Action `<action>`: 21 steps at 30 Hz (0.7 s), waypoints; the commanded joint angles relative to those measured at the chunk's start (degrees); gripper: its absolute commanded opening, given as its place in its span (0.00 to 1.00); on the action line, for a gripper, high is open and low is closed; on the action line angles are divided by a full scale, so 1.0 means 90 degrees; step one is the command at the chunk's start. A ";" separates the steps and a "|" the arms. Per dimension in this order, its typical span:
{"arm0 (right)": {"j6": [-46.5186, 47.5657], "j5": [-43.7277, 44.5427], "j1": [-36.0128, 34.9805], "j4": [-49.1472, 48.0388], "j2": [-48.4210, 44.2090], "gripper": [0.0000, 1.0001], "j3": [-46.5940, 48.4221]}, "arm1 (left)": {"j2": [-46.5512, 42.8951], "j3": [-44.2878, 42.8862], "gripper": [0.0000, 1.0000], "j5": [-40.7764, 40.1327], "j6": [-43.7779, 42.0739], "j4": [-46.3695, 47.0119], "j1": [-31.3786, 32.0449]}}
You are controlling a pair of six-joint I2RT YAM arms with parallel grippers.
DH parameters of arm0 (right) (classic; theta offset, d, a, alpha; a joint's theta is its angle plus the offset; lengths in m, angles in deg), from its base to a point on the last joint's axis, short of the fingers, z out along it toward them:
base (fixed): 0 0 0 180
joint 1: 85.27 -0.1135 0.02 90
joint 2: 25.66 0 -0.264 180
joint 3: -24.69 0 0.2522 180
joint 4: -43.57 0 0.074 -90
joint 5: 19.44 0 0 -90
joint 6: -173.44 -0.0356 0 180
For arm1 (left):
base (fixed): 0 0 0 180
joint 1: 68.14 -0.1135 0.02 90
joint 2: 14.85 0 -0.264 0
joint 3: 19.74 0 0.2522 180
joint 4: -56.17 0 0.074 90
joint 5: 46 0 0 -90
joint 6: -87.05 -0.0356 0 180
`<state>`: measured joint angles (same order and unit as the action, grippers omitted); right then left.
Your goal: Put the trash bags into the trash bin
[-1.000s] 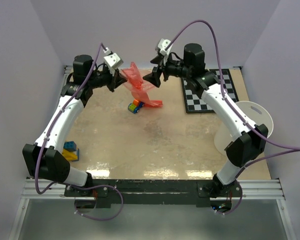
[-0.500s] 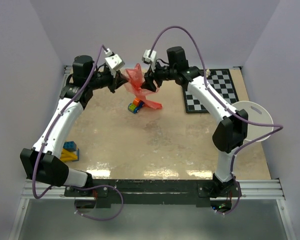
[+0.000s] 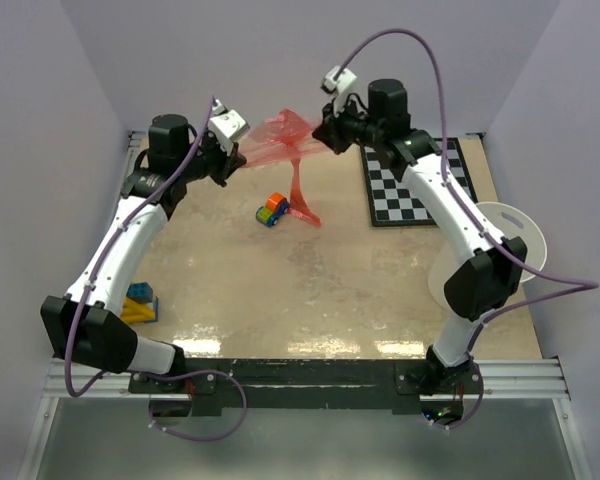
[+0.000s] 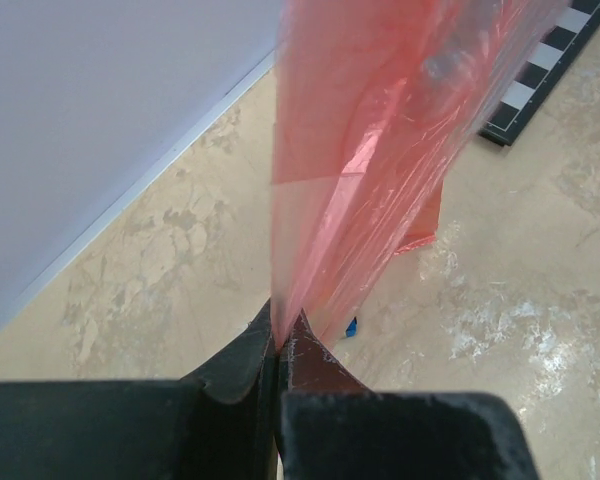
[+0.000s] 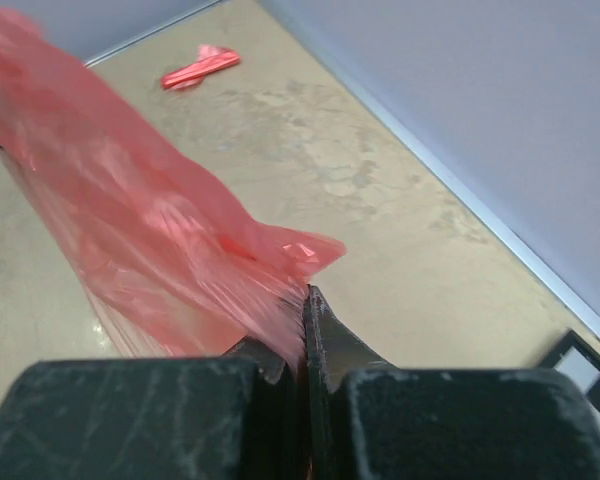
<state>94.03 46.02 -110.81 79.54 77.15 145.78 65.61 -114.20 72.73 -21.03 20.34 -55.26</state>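
Observation:
The trash bag (image 3: 280,135), thin translucent red-pink film, hangs stretched in the air between both grippers at the back of the table. A tail of it drops to the tabletop. My left gripper (image 3: 238,152) is shut on its left edge; in the left wrist view the film (image 4: 380,130) rises straight out of the closed fingertips (image 4: 280,335). My right gripper (image 3: 325,135) is shut on the right edge, and the film (image 5: 130,220) is pinched there between its fingertips (image 5: 305,300). The trash bin (image 3: 510,240), a white bucket, sits at the right edge, partly behind my right arm.
A black-and-white checkerboard (image 3: 415,185) lies at the back right. A small multicoloured toy block (image 3: 272,210) sits under the bag beside its tail. Yellow and blue bricks (image 3: 140,303) lie near the left arm.
The right gripper closed on the bag, then drew back to the right. The bag went from a crumpled bunch to a sheet stretched between both grippers. The left gripper held its place.

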 commanded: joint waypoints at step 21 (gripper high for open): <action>0.1127 -0.2050 0.0095 0.0548 -0.0564 0.66 -0.0656 | 0.0014 0.0110 0.00 -0.0194 0.0301 0.0430 -0.0074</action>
<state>96.22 37.21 -105.81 80.27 72.91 138.13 66.49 -113.35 69.50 -19.59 21.87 -55.74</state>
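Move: The trash bag is already pinched at both ends in mid-air. From my left hand its middle lies about 9 cm to the right, 3 cm ahead and 5 cm lower; from my right hand it is some 8 cm to the left, 2 cm back and 8 cm lower. The toy car stands on the table roughly 12 cm left of my right hand and 5 cm back; the checkered board's middle is about 30 cm to its right and 2 cm ahead, both some 30 cm below. I first tug my end of the trash bag away from the left hand, moving my right hand about 5 cm to the right and sinking 3 cm while it turns some 10 degrees clockwise. Then I open the right fingers more than halfway and let the film go as that hand swings back about 3 cm towards me and a little left, turning counter-clockwise. My left hand keeps its pinch and eases slightly forward and left. ##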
